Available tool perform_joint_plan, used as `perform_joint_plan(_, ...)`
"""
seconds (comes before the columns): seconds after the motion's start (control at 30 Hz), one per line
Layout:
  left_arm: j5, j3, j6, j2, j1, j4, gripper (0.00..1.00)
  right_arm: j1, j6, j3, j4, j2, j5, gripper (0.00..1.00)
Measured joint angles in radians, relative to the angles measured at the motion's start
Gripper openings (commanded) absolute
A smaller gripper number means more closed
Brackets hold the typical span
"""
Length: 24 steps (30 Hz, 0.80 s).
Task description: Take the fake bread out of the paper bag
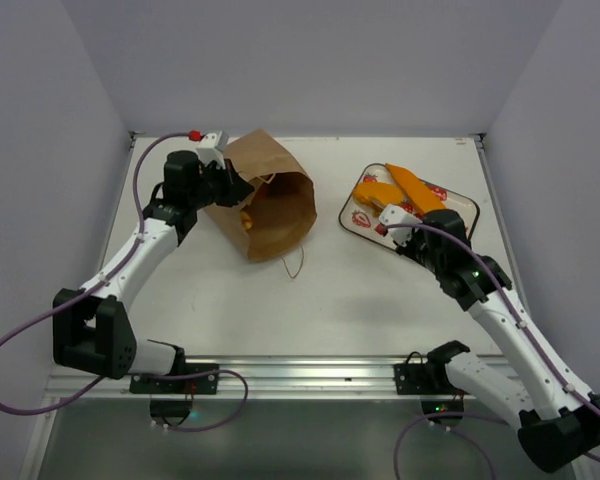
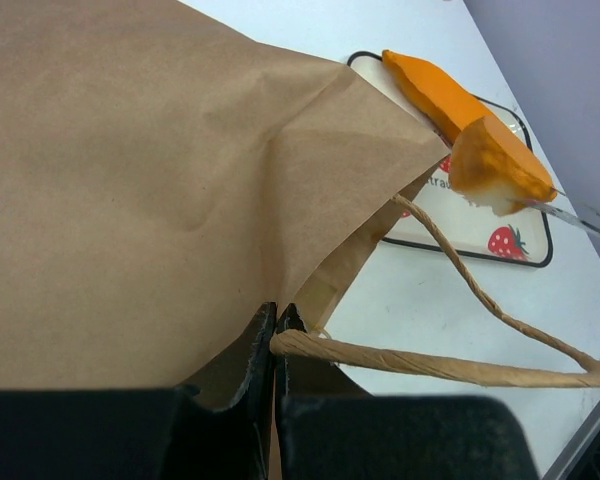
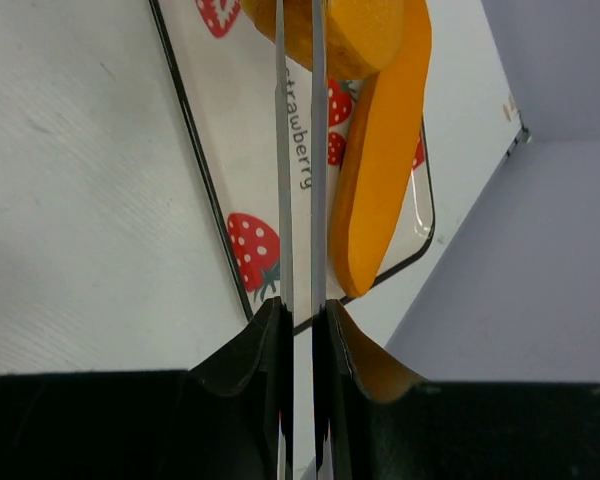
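The brown paper bag (image 1: 270,200) lies on its side at the back left, mouth facing the near right. A yellow piece of fake bread (image 1: 247,218) shows inside it. My left gripper (image 1: 230,185) is shut on the bag's upper rim (image 2: 130,180), next to a twisted handle (image 2: 450,365). My right gripper (image 3: 300,310) is shut on thin metal tongs (image 3: 298,150). The tongs' blades reach an orange bread chunk (image 3: 350,35) over the strawberry tray (image 1: 460,205). A long orange slice (image 3: 380,170) lies on that tray.
The tray (image 2: 460,225) sits at the back right, close to the right wall. Both orange pieces (image 2: 435,95) show beyond the bag's rim in the left wrist view. The bag's second handle (image 1: 295,265) trails on the table in front of its mouth.
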Motion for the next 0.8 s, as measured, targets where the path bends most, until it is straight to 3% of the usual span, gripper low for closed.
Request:
perform_joint_plan(0.23, -0.008, -0.06, 0.05, -0.091, 0.006, -0.017, 0.04, -0.115, 0.018, 0.058, 0.014, 0.302, -0.029, 0.0)
perform_joint_plan(0.33, -0.009, -0.103, 0.075, -0.146, 0.006, -0.021, 0.04, -0.116, 0.032, 0.117, 0.033, 0.408, -0.029, 0.08)
perform_joint_plan(0.5, -0.014, -0.171, 0.103, -0.214, 0.006, -0.017, 0.04, -0.116, 0.064, 0.233, 0.074, 0.527, -0.021, 0.36)
perform_joint_plan(0.6, -0.015, -0.209, 0.104, -0.235, 0.006, -0.013, 0.04, -0.116, 0.08, 0.247, 0.089, 0.566, -0.02, 0.45)
perform_joint_plan(0.8, -0.018, -0.266, 0.119, -0.244, 0.006, 0.007, 0.05, -0.123, 0.098, 0.247, 0.089, 0.58, -0.018, 0.48)
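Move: The short fake bread already hangs in the tongs' tips held by the right hand. Its landing spot, the far-left part of the strawberry tray, is about 15 cm ahead of that hand, 9 cm to its left and 18 cm below. The tray's middle is 8 cm ahead and level sideways, the long bread 11 cm ahead and 2 cm right, both some 18 cm down. From the left hand, still pinching the paper bag's rim, the landing spot lies 3 cm ahead and 25 cm right, 19 cm below. The short bread is carried by the right hand's tongs roughly 10 cm forward and 6 cm down onto the tray, the wrist tipping down and turning a little clockwise; then the fingers part partway, letting the tongs spread and release it. The paper bag's rim stays pinched in the left hand, which draws back about 6 cm, then also sinks while easing slightly left. ##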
